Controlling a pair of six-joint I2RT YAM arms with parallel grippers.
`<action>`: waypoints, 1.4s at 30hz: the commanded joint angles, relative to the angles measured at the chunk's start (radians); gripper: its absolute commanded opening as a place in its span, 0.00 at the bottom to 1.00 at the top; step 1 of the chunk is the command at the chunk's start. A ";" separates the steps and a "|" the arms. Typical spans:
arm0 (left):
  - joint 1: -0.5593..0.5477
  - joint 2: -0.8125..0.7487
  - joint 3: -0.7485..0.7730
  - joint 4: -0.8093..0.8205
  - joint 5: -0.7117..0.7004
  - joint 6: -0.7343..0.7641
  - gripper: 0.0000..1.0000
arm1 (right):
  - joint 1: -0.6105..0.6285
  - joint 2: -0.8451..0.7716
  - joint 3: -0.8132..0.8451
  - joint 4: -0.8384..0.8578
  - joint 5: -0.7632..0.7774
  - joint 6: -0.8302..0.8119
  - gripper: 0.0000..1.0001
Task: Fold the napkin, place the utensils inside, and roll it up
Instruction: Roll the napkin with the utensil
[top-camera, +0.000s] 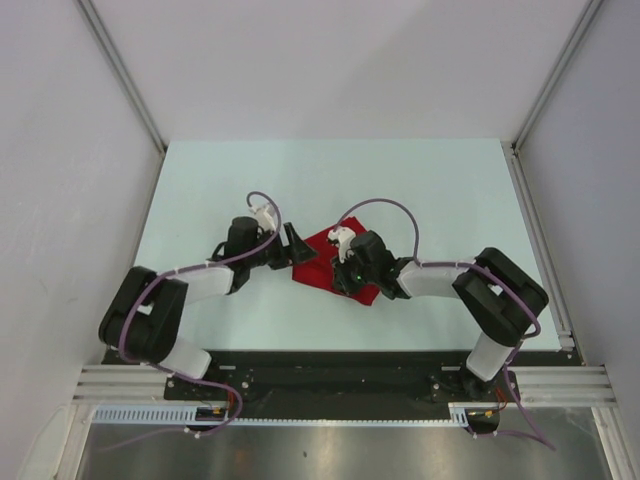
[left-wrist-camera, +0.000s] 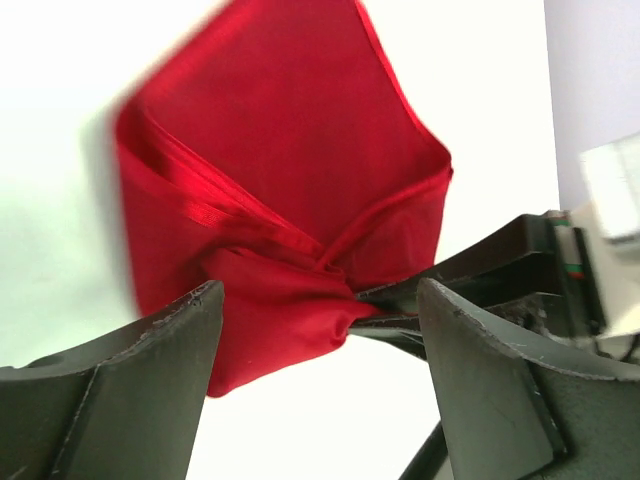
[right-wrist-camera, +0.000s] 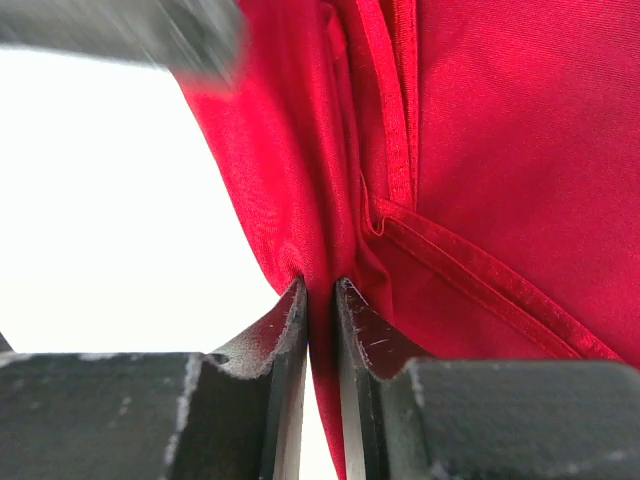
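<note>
The red napkin (top-camera: 318, 262) lies folded and bunched on the pale table (top-camera: 420, 190) between the two arms. My right gripper (top-camera: 345, 272) is shut on a gathered fold of the napkin (right-wrist-camera: 480, 150), the cloth squeezed between its fingertips (right-wrist-camera: 290, 310). In the left wrist view those dark fingers (left-wrist-camera: 470, 275) pinch the napkin (left-wrist-camera: 290, 150) from the right. My left gripper (left-wrist-camera: 320, 335) stands open at the cloth's left edge, with a low corner of the cloth and bare table between its fingers and nothing gripped. The utensils are out of view.
White walls close the table in on three sides. A metal rail (top-camera: 540, 240) runs along its right edge. The arms' bases and a black bar (top-camera: 330, 370) sit at the near edge.
</note>
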 joint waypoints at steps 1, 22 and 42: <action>0.039 -0.131 -0.013 -0.083 -0.081 0.086 0.84 | -0.004 0.112 -0.057 -0.184 -0.084 0.037 0.19; 0.099 0.003 -0.157 0.167 0.045 0.109 0.81 | -0.088 0.137 -0.066 -0.178 -0.186 0.056 0.19; 0.090 0.148 -0.147 0.275 0.123 0.068 0.39 | -0.177 0.224 -0.025 -0.184 -0.356 0.073 0.17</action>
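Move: The napkin's left end, a bunched red fold, lies about 5 cm below the open left hand, some 2 cm to its left and 2 cm nearer the base. The right fingers' pinch on the near edge is roughly 9 cm to the left hand's right and 6 cm back. From the right hand, the flat part of the napkin centres about 5 cm ahead and 1 cm left, and the left end lies 4 cm ahead and 11 cm left. The napkin's left end is approached by the left hand, which swings about 5 cm left with a small rise, sinks, then comes back some 2 cm to the right onto it, ending about 4 cm lower with its fingers half closed around the fold. The right hand stays in place, keeps its pinch on the near edge and rolls it, top going forward, about 20 degrees. ##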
